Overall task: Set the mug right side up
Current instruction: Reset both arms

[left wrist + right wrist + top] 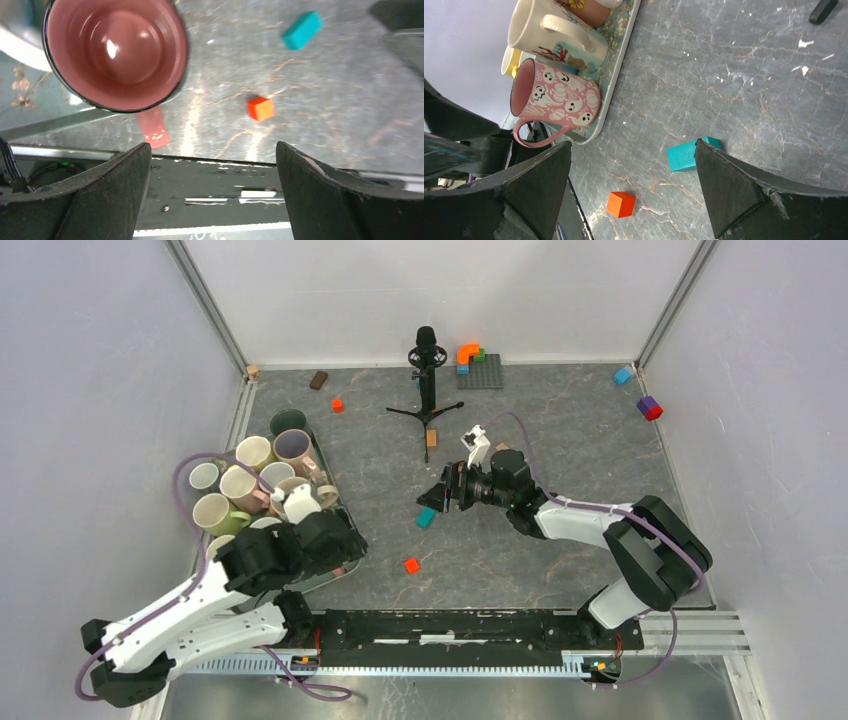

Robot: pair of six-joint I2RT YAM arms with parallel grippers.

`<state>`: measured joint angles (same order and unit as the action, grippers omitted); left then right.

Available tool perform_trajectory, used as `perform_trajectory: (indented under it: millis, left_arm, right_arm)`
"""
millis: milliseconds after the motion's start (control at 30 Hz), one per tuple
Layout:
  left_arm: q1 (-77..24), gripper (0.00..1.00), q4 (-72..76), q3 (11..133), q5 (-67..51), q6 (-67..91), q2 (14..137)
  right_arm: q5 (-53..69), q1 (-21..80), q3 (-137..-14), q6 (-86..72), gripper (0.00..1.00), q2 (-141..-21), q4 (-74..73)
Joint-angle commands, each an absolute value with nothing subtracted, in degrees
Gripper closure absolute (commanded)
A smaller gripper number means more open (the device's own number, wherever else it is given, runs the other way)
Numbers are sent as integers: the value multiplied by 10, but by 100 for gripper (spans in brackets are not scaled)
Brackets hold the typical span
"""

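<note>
The pink mug [115, 52] with white ghost faces [556, 97] stands mouth up on the near right corner of the patterned tray [621, 55]. In the left wrist view I look straight down into its glossy pink inside, and its handle [152, 127] sticks out over the tray's edge. My left gripper [212, 150] hangs open just beside and above it, with nothing between the fingers. In the top view that arm [300, 545] hides the mug. My right gripper [440, 498] is open over mid-table and holds nothing.
Several other mugs [255, 452] crowd the tray [325, 462] at the left. A teal block [426, 518] and an orange cube [411, 565] lie between the arms. A microphone stand [428, 370], a grey baseplate [480, 370] and scattered small blocks sit farther back.
</note>
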<state>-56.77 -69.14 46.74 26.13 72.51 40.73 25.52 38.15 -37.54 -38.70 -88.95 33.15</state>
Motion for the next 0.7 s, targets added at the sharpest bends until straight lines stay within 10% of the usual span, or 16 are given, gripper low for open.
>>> perform_trajectory:
  millis: [0, 667]
  left_arm:
    - [-571, 0, -694, 563, 286, 636, 396]
    - [-564, 0, -438, 734, 221, 375, 606]
  right_arm:
    - [230, 381, -418, -361, 2, -848, 301]
    - [-3, 382, -446, -232, 2, -544, 73]
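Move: The just-released pink mug stands in the tray about 5 cm ahead of the left hand, 3 cm to its left and 9 cm below; the cream mug is some 14 cm ahead and 9 cm left, the orange block 1 cm ahead and 16 cm right. From the right hand, the pink mug lies roughly 10 cm back and 25 cm left; the teal block is 3 cm back, 3 cm left and 12 cm below. Both open hands rise some 13 cm, fingers tipping up; left swings forward-right from the pink mug, right draws rightward. ##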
